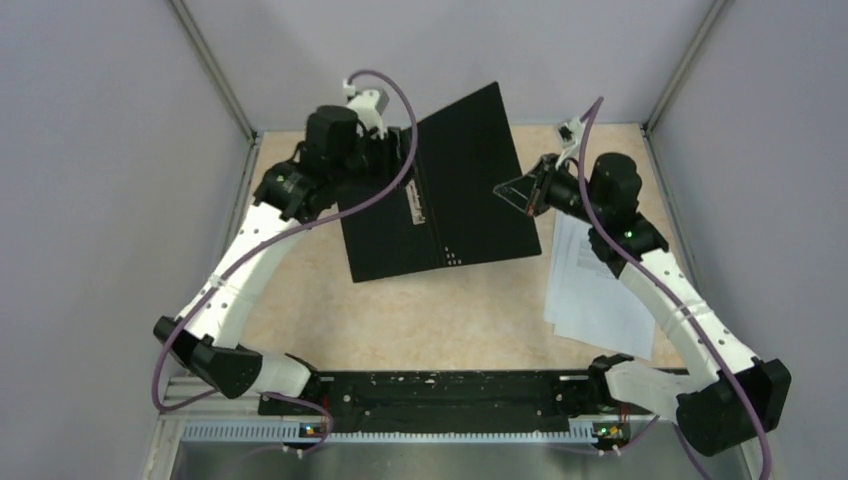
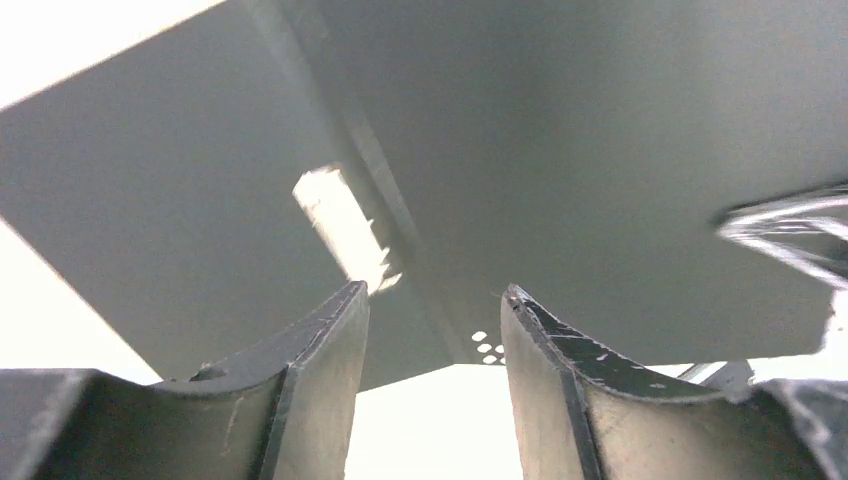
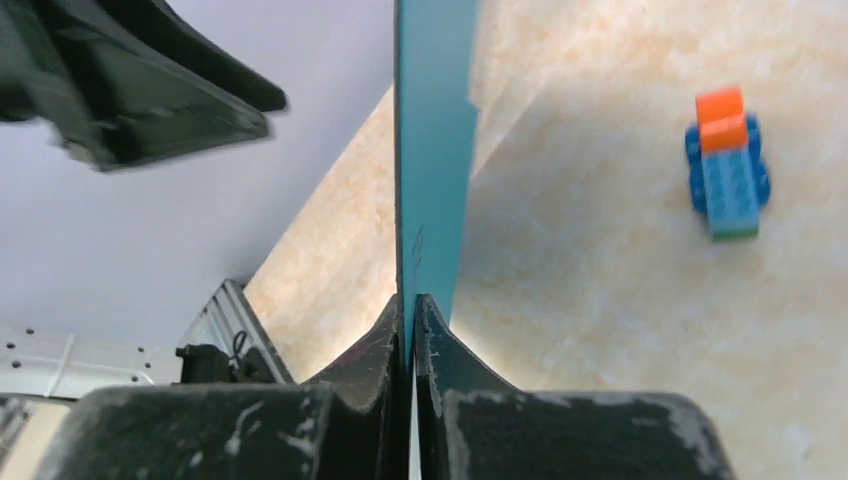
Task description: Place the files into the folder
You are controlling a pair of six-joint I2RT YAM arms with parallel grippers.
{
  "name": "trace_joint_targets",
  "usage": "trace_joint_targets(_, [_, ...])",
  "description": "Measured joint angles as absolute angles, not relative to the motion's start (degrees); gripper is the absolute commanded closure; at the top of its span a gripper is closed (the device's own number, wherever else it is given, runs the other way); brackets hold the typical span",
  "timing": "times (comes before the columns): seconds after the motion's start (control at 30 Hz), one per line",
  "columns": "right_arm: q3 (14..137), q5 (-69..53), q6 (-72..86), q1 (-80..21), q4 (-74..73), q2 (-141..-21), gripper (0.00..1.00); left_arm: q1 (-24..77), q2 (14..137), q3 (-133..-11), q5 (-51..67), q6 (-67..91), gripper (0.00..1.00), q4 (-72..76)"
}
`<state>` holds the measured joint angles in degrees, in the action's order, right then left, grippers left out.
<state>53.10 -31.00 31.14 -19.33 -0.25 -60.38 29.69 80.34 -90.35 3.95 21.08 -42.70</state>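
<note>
The folder (image 1: 440, 190) lies open with its black inside up, its right cover tilted off the table. My right gripper (image 1: 520, 190) pinches that cover's right edge; in the right wrist view the jaws (image 3: 410, 300) are shut on the thin teal cover (image 3: 432, 130). My left gripper (image 1: 390, 150) hovers over the folder's left half, near the spine. Its fingers (image 2: 435, 290) stand apart with nothing between them, above the black inside (image 2: 560, 150) and the metal clip strip (image 2: 340, 215). The files (image 1: 590, 290), white sheets, lie on the table at the right, partly under my right arm.
A small blue-and-orange toy truck (image 3: 728, 165) sits on the table beneath the raised cover. Grey walls close in the left, back and right sides. The arms' base rail (image 1: 440, 395) runs along the near edge.
</note>
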Motion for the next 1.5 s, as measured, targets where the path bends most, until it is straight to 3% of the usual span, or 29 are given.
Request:
trace_joint_targets(0.27, [82.1, -40.0, 16.0, -21.1, -16.9, -70.1, 1.0, 29.8, 76.8, -115.0, 17.6, 8.5, 0.3, -37.6])
trace_joint_targets(0.57, [107.4, -42.4, 0.2, -25.7, -37.8, -79.1, 1.0, 30.5, 75.6, -123.1, 29.6, -0.5, 0.24, -31.6])
trace_joint_targets(0.9, [121.0, -43.0, -11.7, -26.7, -56.0, -83.8, 1.0, 30.4, 79.9, -130.3, 32.2, -6.0, 0.23, -32.0])
trace_joint_targets(1.13, [121.2, -41.9, -17.5, -28.4, -62.2, -84.0, 1.0, 28.1, 80.2, -130.5, 33.7, -8.2, 0.23, -34.8])
trace_joint_targets(1.5, [122.2, -37.4, -22.6, -35.2, -66.1, -84.5, 1.0, 17.2, 85.4, -130.5, 50.5, -4.3, 0.27, -34.9])
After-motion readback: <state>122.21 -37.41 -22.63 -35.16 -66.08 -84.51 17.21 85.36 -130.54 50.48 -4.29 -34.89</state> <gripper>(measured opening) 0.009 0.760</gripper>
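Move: The folder's far right corner, not yet gripped, is about 11 cm ahead of the left hand, 14 to its right, nearly level; the clip lies some 13 below that hand and 3 back. The right hand already pinches the right cover's edge, with that corner about 15 ahead and 5 left, and the folder's middle roughly 17 left and 8 below. The toy car stands about 22 ahead of the right hand, 10 left, 21 down. Right hand raises the pinched folder about 13 cm, turning it counter-clockwise; left hand opens wider, rising nearly 30. ##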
